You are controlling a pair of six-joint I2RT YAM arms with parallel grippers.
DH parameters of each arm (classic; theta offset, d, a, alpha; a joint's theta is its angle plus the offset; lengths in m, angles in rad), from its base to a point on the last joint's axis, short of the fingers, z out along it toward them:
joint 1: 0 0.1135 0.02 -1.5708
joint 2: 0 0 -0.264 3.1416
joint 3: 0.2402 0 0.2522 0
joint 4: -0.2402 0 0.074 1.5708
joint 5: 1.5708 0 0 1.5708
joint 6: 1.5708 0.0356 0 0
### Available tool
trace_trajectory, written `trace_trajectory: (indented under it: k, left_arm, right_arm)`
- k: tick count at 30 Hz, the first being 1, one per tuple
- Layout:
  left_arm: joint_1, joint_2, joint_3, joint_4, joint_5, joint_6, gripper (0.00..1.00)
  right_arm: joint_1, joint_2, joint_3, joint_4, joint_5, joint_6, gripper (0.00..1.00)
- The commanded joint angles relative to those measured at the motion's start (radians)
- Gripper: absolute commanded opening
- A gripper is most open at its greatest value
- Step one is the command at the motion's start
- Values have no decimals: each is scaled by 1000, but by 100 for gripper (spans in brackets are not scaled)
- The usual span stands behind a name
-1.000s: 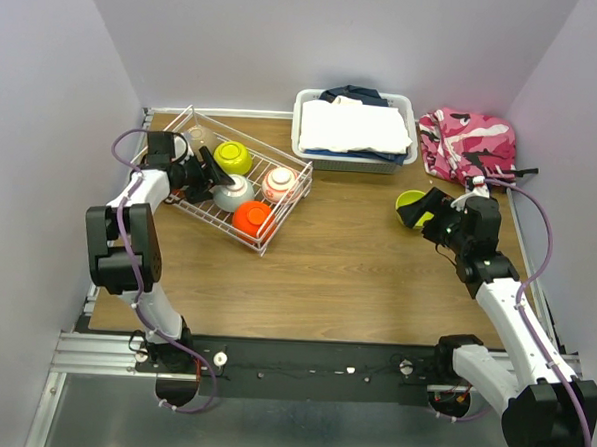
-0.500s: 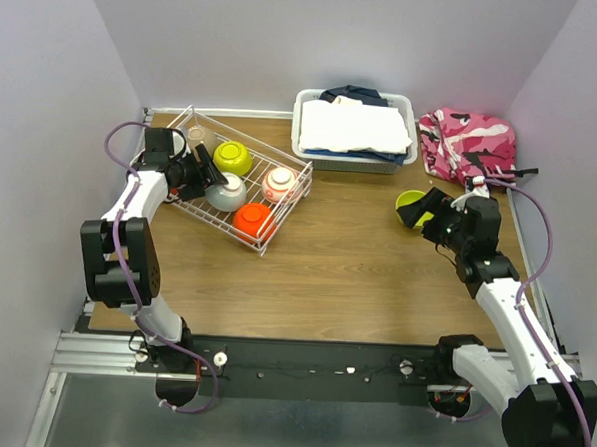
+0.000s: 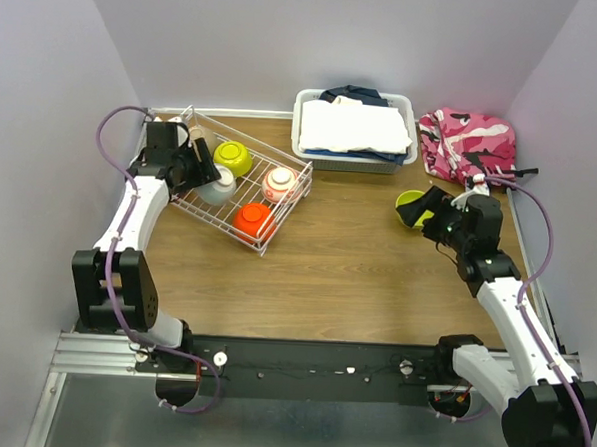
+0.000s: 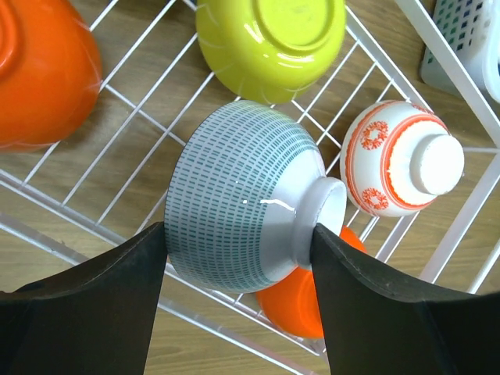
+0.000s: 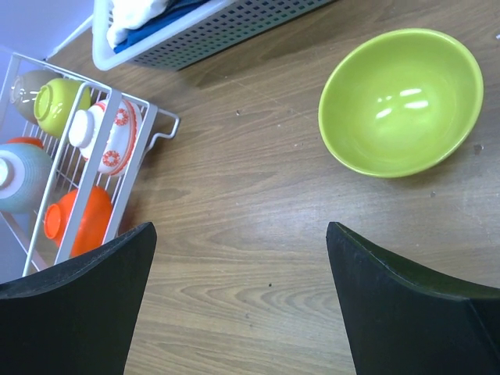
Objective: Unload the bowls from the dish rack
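The white wire dish rack (image 3: 292,195) sits at the back left of the table. In it I see a lime-yellow bowl (image 4: 269,39), a white-pink bowl (image 4: 398,160), two orange bowls (image 4: 39,70) (image 4: 312,305), and above them a pale grey bowl (image 4: 242,203) held on its side. My left gripper (image 4: 238,230) is shut on the pale grey bowl, one finger at its rim and the other on its foot. Another lime-yellow bowl (image 5: 398,101) stands upright on the wood at the right. My right gripper (image 5: 238,234) hovers open just short of it, holding nothing.
A white plastic bin (image 3: 351,136) of folded cloth stands at the back centre. A pink patterned cloth (image 3: 468,142) lies in the back right corner. Purple walls close in the table on the left, back and right.
My left gripper has closed onto the pale grey bowl and lifted it off the rack, slightly left, as the left arm swung outward. The right arm has not moved.
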Motion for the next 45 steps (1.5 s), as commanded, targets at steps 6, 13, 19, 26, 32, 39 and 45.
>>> trace_trajectory:
  k: [6, 13, 19, 26, 32, 39, 45]
  left_arm:
    - [-258, -146, 97, -3, -372, 227, 50]
    - [-469, -218, 62, 107, -556, 413, 48]
    - [-691, -278, -16, 251, -680, 630, 43]
    - [-979, -295, -172, 487, -843, 934, 43]
    - [-1173, -219, -275, 705, -955, 1144, 43]
    - [-1358, -84, -415, 1088, -1076, 1407, 43]
    - [-1455, 68, -484, 1409, -1145, 1610, 43]
  right_arm:
    - [-3, 8, 85, -70, -54, -58, 97]
    - [-2, 26, 122, -107, -92, -75, 97]
    - [-2, 52, 151, -123, -153, -63, 96]
    - [-2, 112, 217, -184, -213, -58, 96]
    - [-2, 167, 274, -258, -233, -66, 96]
    - [1, 230, 320, -330, -249, -63, 96]
    - [23, 287, 381, -388, -238, -63, 95]
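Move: The left hand already pinches the patterned white bowl above the rack; clear table right of the rack lies some 33 cm right, 16 back and 13 below. Around 10 cm below, the lime bowl stands 9 ahead and 3 right, the red-white bowl 4 ahead and 16 right, the orange bowl 6 back and 9 right. From the right hand, the white bowl is about 53 cm left, 2 ahead; the green bowl 6 ahead, 3 right, 14 below. Left hand carries its pinched bowl about 30 cm right, also back, wrist rolling strongly; right hand eases leftward. ##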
